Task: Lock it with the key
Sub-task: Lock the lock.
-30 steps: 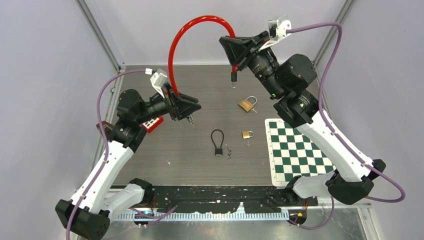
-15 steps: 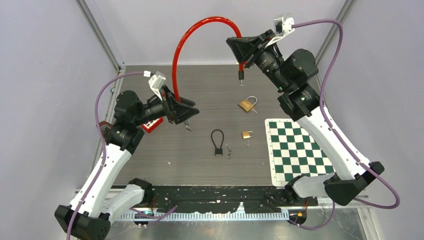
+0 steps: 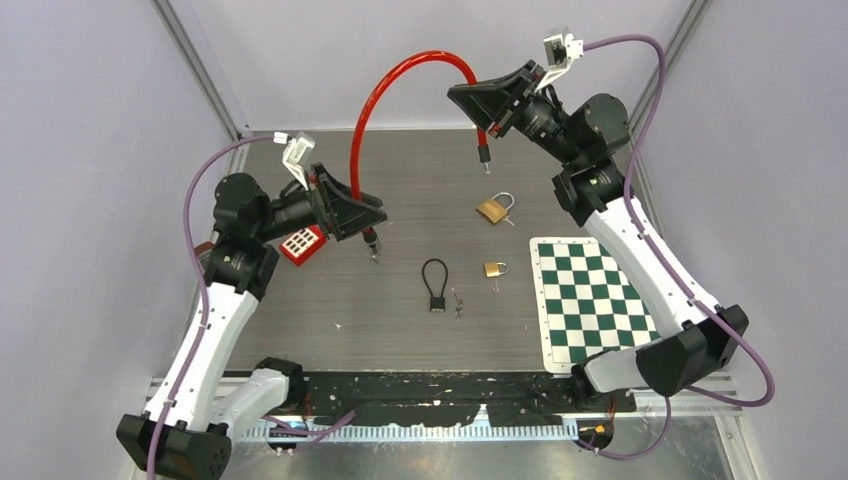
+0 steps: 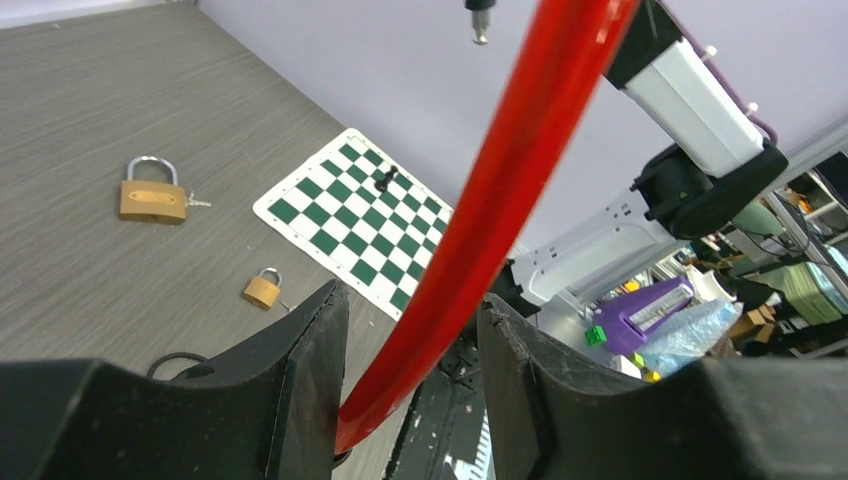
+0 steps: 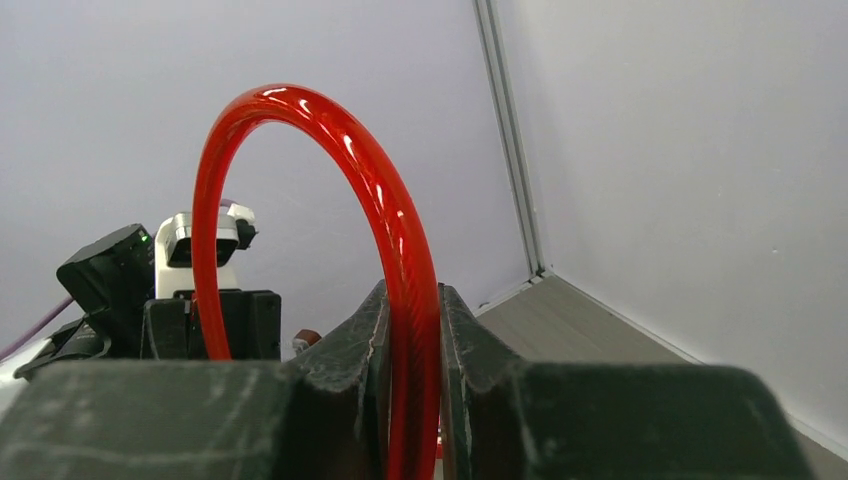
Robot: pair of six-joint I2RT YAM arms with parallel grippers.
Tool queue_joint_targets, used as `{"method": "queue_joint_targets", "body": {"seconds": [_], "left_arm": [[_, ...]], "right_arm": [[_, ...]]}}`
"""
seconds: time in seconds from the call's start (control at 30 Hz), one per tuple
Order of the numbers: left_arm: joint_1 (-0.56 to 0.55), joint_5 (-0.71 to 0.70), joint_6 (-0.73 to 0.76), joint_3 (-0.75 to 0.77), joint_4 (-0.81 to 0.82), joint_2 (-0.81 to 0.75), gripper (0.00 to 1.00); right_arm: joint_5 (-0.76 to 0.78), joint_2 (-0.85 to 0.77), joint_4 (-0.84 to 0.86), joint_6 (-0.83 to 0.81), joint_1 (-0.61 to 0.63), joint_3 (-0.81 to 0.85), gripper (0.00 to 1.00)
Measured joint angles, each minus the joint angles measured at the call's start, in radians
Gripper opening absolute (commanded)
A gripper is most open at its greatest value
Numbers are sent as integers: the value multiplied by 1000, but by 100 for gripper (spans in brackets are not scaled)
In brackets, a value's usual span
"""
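A red cable lock (image 3: 400, 66) arches high over the table between both arms. My right gripper (image 3: 474, 100) is shut on it near one end, and that end's metal tip (image 3: 481, 156) hangs free below. In the right wrist view the cable (image 5: 398, 225) is pinched between both fingers of the right gripper (image 5: 411, 345). My left gripper (image 4: 410, 375) stands open round the other end: the cable (image 4: 505, 190) leans on the left finger (image 4: 315, 380) with a gap to the right one. A loose key (image 3: 457, 301) lies on the table beside a black cable lock (image 3: 434, 284).
A large brass padlock (image 3: 491, 209) and a small one (image 3: 494, 268) lie right of centre. A green checkered mat (image 3: 592, 300) covers the right side. A red block with white buttons (image 3: 303, 243) sits under my left gripper (image 3: 372, 224).
My left gripper's jaws have spread apart round the red cable and the arm has drawn back to the left. My right arm has shifted the cable's free end to the right.
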Motion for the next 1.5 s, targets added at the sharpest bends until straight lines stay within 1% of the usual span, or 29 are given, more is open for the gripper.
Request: {"method": "queue_joint_targets", "body": {"seconds": [0.17, 0.37, 0.53, 0.67, 0.73, 0.83, 0.93, 1.13, 1.27, 1.37, 1.5], "left_arm": [[3, 49, 13, -2, -7, 3, 50], [3, 62, 74, -48, -5, -3, 49], [3, 60, 99, -60, 2, -2, 42], [2, 56, 90, -63, 48, 7, 41], [-3, 48, 83, -69, 63, 15, 39], [-11, 31, 76, -77, 74, 30, 23], [-17, 10, 77, -79, 74, 46, 0], [-20, -41, 42, -78, 73, 54, 0], [-29, -122, -57, -56, 52, 58, 0], [-43, -224, -145, 25, -55, 68, 0], [-53, -359, -287, 126, -195, 71, 0]], "right_arm": [[-24, 35, 41, 62, -25, -1, 5], [-27, 50, 60, 112, -25, 3, 5], [-28, 54, 60, 127, -25, 22, 5], [-27, 55, 61, 136, -25, 39, 5], [-26, 55, 61, 144, -25, 45, 5], [-24, 58, 61, 156, -25, 53, 5], [-22, 64, 61, 165, -25, 57, 5], [-10, 75, 60, 172, -25, 57, 5], [10, 75, 65, 152, -11, 54, 5], [49, 68, 92, 92, 36, 26, 5], [115, 48, 143, -29, 144, -40, 5]]}}
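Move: The red cable lock's lock end hangs about 5 cm below my left hand and 2 cm back, its cable loose between my fingers. The cable's plug, under my right hand's grip, is some 19 cm to my left hand's right, 8 cm ahead and 3 cm higher. On the table, roughly 37 cm below that hand, lie the black cable lock, 11 cm right and level, and the big padlock, 24 cm right and 15 cm ahead. From my right hand, the plug hangs about 10 cm below and 3 cm back. I sink my open left hand about 3 cm down the red cable, drifting forward, and pinch it just above the lock end. Then, still moving forward, I lift some 4 cm and turn that wrist nearly 30 degrees, rolling its top forward and swinging counter-clockwise. My right hand keeps its grip, eases slightly forward and up, then swings about 4 cm left and a little back and down, bringing the plug towards the lock end. ##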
